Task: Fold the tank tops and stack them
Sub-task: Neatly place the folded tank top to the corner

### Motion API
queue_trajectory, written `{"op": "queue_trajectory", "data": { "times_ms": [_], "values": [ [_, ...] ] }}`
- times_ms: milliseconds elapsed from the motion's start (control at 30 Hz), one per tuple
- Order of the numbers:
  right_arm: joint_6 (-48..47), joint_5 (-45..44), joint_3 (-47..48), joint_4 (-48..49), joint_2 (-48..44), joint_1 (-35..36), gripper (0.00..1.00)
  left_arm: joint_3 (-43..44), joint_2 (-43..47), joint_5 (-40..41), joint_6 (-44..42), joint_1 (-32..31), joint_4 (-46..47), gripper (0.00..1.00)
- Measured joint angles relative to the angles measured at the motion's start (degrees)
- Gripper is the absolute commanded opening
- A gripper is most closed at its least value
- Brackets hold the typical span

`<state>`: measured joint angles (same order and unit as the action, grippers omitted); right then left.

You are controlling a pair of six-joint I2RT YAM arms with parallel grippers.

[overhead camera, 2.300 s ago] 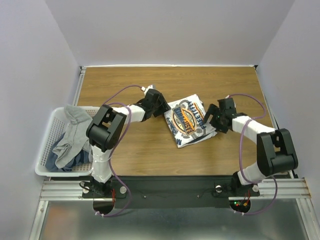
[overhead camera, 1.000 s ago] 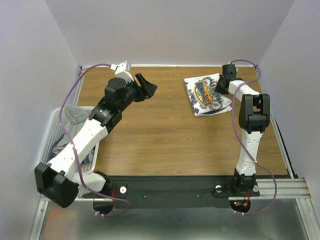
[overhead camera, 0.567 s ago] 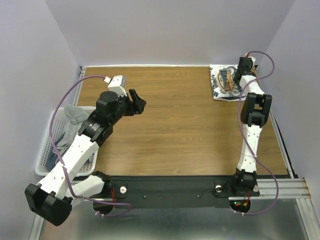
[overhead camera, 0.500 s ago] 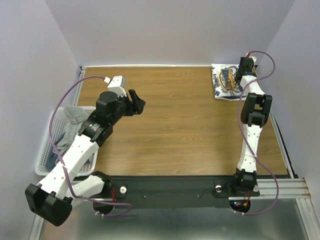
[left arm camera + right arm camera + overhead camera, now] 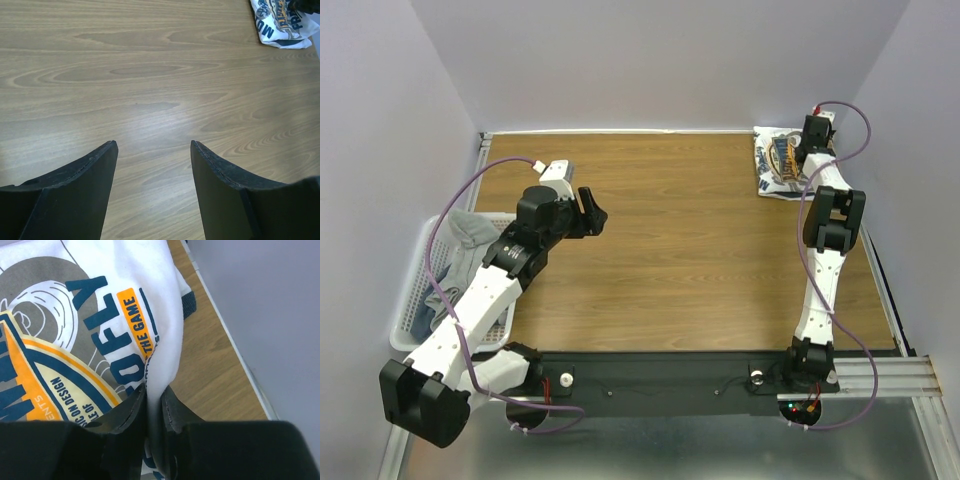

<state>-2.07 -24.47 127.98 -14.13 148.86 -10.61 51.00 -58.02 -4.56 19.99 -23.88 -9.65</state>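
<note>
The folded white tank top with its blue-and-orange print lies in the far right corner of the table. My right gripper is stretched out over it. In the right wrist view the jaws pinch a raised fold of the white cloth between them. Grey tank tops lie heaped in the basket at the left. My left gripper hangs open above bare wood left of centre, nothing between its fingers. The left wrist view catches the white top far off at the upper right.
A white lattice basket sits off the table's left edge, beside the left arm. The wooden table is walled at the back and both sides. The right wall and table rim run close beside the right gripper.
The right gripper has dragged the folded white top from the table's middle into the far right corner. The left arm has swung back toward the left and nearer.
</note>
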Motion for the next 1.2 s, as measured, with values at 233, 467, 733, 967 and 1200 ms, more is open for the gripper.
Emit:
{"op": "queue_trajectory", "data": {
  "times_ms": [233,467,733,967,1200],
  "values": [
    [-1.77,-0.76,0.02,2.69,0.50,-0.98,0.83,0.00,0.00,-1.14,-0.02,0.00,0.26,0.72],
    [0.11,-3.45,0.09,3.30,0.33,-1.49,1.00,-0.02,-0.02,-2.40,-0.02,0.55,0.42,0.72],
    [10.97,-5.75,-14.43,1.81,-11.98,-0.90,1.00,-0.11,0.13,-2.95,-0.02,1.84,0.57,0.72],
    [21.79,-3.50,-37.11,2.34,-38.60,3.17,1.00,-1.01,2.75,-1.97,-0.07,2.16,0.61,0.72],
    [26.32,-2.71,-58.12,4.81,-62.58,27.87,1.00,-3.45,6.99,0.42,-0.22,2.23,0.00,0.72]
  ]
}}
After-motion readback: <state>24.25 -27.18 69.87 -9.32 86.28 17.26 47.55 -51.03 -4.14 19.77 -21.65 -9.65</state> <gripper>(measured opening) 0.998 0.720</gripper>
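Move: My right fingers still pinch the right-hand edge of the folded tank top, whose middle lies about 5 cm to their left, 2 cm back and 2 cm lower. The table's far-right corner is some 8 cm ahead and 8 cm to the right of that hand. From my raised, empty left hand the tank top's middle lies roughly 32 cm ahead, 47 cm to the right and 24 cm down. I ease my right hand a little farther right, towards the side wall, opening its fingers wide to let go of the tank top's edge. Then I draw it back and up, and sweep it left away from the corner over the open table, ending some 27 cm left, 19 cm back and 18 cm higher, its fingers tipping up about 20 degrees. My left hand drifts a couple of centimetres left and back. ##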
